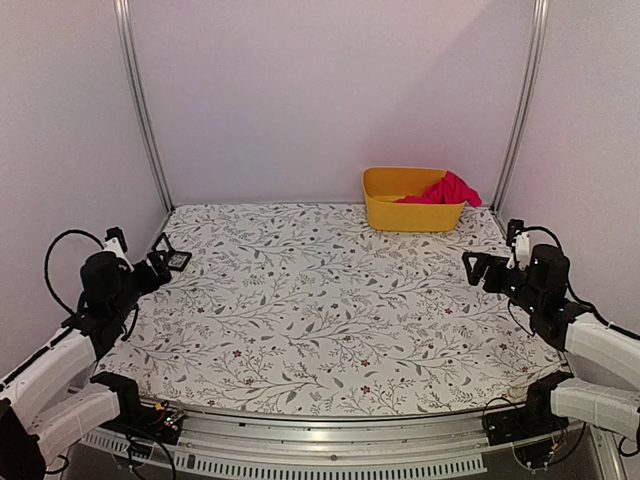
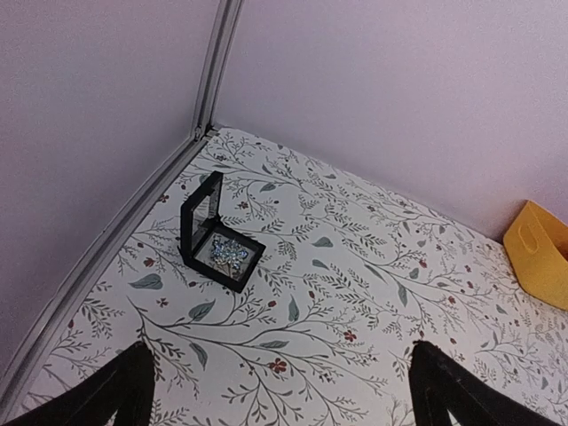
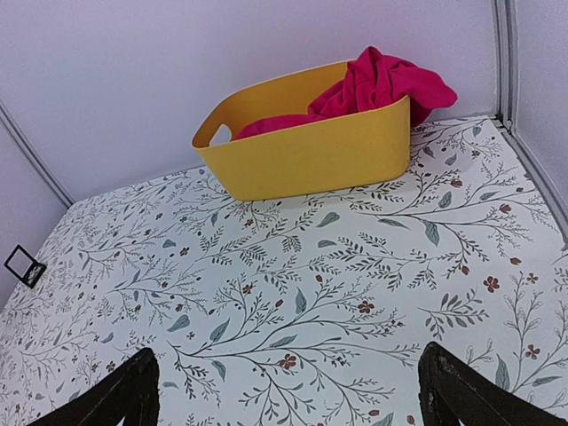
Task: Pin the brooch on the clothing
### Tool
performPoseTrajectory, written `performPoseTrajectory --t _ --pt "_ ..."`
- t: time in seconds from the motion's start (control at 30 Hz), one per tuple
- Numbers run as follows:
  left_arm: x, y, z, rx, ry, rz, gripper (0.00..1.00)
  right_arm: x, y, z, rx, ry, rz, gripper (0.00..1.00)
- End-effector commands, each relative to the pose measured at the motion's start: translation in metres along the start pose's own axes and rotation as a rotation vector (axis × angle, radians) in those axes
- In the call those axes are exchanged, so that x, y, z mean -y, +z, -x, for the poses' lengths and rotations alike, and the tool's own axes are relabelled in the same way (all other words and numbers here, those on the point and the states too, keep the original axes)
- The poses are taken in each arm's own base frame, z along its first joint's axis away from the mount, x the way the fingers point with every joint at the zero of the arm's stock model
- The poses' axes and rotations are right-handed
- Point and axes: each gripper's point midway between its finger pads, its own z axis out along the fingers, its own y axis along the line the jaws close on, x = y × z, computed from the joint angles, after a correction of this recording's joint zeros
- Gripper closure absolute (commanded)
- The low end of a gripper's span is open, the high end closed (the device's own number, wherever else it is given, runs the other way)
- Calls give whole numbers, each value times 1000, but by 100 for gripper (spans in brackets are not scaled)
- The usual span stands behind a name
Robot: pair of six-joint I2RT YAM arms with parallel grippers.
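Observation:
The silvery brooch (image 2: 227,251) lies in a small open black box (image 2: 217,238) at the table's far left; the box also shows in the top view (image 1: 177,260) and the right wrist view (image 3: 24,265). The red-pink T-shirt (image 3: 377,84) is bunched in a yellow bin (image 3: 311,146) at the back right, also in the top view (image 1: 447,189). My left gripper (image 1: 160,259) is open and empty, just short of the box. My right gripper (image 1: 480,268) is open and empty, well short of the bin.
A floral-patterned white tablecloth (image 1: 320,310) covers the table. The yellow bin (image 1: 412,200) stands against the back wall. Aluminium frame posts (image 1: 140,100) rise at both back corners. Plain walls close in the sides.

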Motion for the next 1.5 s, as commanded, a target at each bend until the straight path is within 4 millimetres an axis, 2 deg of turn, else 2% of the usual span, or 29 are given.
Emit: performPoseTrajectory --t 0.0,0.07,0.13,0.27,0.4,0.43,0.57,0.6,0.63,0.67,0.7,0.73,0.8,0.83,0.87,0.9,0.93,0.97,1.0,1.03,1.07,1.1,1.17,1.27,1.33,1.4,1.47 --pt "11 -1 22 50 4 -24 0 1 0 10 36 23 -9 1" --pt "16 -2 32 63 22 -30 0 -4 -1 15 44 21 8 1" --pt "22 -5 51 98 43 -38 0 -9 -2 24 54 10 28 1" --pt "34 -12 85 168 91 -54 0 -23 -2 53 90 -7 60 1" --pt "48 -16 113 240 156 -87 0 -38 1 118 172 -64 39 1" --pt "51 -14 119 252 174 -87 0 -33 5 135 189 -73 -17 1" --pt "67 -3 138 261 250 -111 0 -23 36 207 187 -135 -211 2" --pt "74 1 140 256 271 -132 0 -13 59 208 136 -157 -267 4" --pt "80 4 142 250 289 -155 0 -9 68 225 139 -170 -294 7" --pt "86 6 144 247 303 -178 0 -1 84 232 117 -175 -321 8" --pt "91 9 143 237 314 -198 0 9 109 228 69 -176 -340 9" --pt "94 11 141 228 322 -213 0 12 119 238 63 -172 -344 10" --pt "99 16 134 205 339 -246 0 20 148 240 14 -179 -373 10" --pt "100 18 130 195 344 -255 0 27 172 230 -20 -190 -387 10" --pt "101 20 125 183 352 -266 0 29 184 230 -33 -200 -394 10" --pt "101 23 118 166 359 -275 0 33 202 223 -54 -210 -390 10" --pt "100 25 113 155 367 -276 0 40 224 207 -93 -229 -389 10" --pt "99 27 107 142 373 -276 0 39 236 207 -91 -239 -381 10" --pt "97 29 103 128 376 -271 0 42 252 199 -107 -256 -371 11" --pt "97 31 101 118 376 -270 0 39 263 202 -96 -285 -351 13" --pt "97 32 100 109 378 -275 0 47 282 186 -120 -313 -352 15" --pt "99 32 98 102 381 -288 0 50 291 186 -116 -342 -360 17" --pt "103 32 97 95 381 -313 0 69 318 162 -147 -382 -396 18" --pt "107 34 91 74 381 -346 0 89 340 142 -142 -426 -449 12" --pt "108 37 89 62 374 -352 0 101 351 126 -146 -455 -474 12" --pt "107 39 88 53 372 -353 0 107 357 116 -152 -478 -492 19" --pt "106 41 85 42 364 -350 0 112 356 115 -154 -484 -521 31"
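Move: The red clothing bunched in the yellow box lies roughly 38 cm ahead of the right hand, about 3 cm to its right and 7 cm lower. The box's middle is about 37 cm ahead of that hand, 8 cm to its left and 11 cm below. From the left hand the clothing is some 40 cm ahead, about 80 cm to the right and 7 cm lower. Right hand arcs some 40 cm forward, up then down into the clothing; left rises about 10 cm. ##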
